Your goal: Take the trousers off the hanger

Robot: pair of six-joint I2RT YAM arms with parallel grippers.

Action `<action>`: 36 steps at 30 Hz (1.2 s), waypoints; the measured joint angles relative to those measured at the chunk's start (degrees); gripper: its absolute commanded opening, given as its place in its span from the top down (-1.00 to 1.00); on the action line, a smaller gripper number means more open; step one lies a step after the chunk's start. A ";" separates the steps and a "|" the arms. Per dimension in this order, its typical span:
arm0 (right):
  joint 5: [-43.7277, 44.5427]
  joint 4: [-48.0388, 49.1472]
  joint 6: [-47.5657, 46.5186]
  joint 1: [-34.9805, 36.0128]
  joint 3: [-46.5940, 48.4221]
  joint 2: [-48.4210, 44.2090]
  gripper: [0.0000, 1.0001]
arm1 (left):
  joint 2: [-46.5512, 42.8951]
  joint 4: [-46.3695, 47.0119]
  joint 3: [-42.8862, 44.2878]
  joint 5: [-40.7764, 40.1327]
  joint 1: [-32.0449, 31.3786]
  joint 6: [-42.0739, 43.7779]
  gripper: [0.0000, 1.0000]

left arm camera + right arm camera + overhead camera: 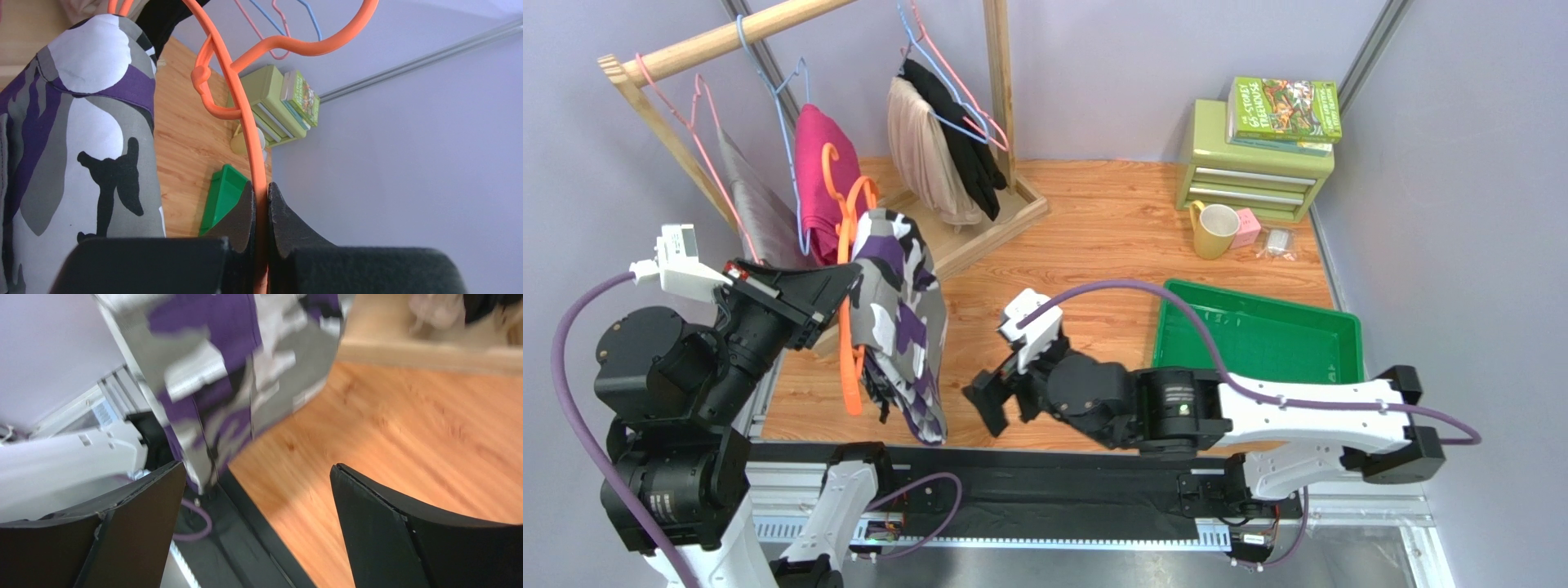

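The purple, white and black camouflage trousers (901,319) hang folded over an orange hanger (849,321), held off the rack above the table's left side. My left gripper (844,284) is shut on the hanger's orange wire (245,128), with the camouflage cloth (80,153) just right of its fingers. My right gripper (995,398) stands open low to the right of the trousers' bottom end, apart from them. In the right wrist view the cloth (245,373) hangs ahead of the wide jaws, with nothing between them. The magenta trousers (817,172) hang on the rack behind.
A wooden rack (732,37) at the back left also carries a beige garment (922,147) and a black one (967,141). A green tray (1259,337) lies at the right. Behind it stand a green drawer unit (1253,172) with books and a mug (1217,229).
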 measured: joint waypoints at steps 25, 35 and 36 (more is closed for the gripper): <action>-3.65 24.46 -20.81 2.54 9.51 15.67 -0.54 | -1.11 -5.03 0.02 -2.21 0.00 -4.15 1.00; -1.33 29.29 -24.13 2.47 8.94 18.97 -0.44 | -1.36 -4.00 0.02 -1.42 -1.31 -4.87 1.00; -0.26 29.97 -24.37 2.40 8.94 19.23 -0.43 | -1.38 -4.00 0.02 -1.42 -1.51 -4.87 1.00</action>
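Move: The camo trousers still hang over the orange hanger that my left hand holds. Their middle is about 9 cm to my right hand's left, 7 cm ahead and 2 cm above it; the near end of the hanger bar is some 13 cm left, 2 cm back and 10 cm above. The pink trousers on the rack lie roughly 19 cm left and 25 cm ahead, about level in height. From my left hand, the camo trousers' middle is about 3 cm right, level fore and aft, and 13 cm below. I carry my right hand about 12 cm left to the near side edge of the camo trousers below the bar, rising some 6 cm and then sinking back about 2, while the fingers tip up some 20 degrees. The fingers narrow by about a fifth but stay well open, coming up around the cloth's edge. My left hand keeps its pinch on the orange hanger, dipping about 2 cm and easing half of that back up. ##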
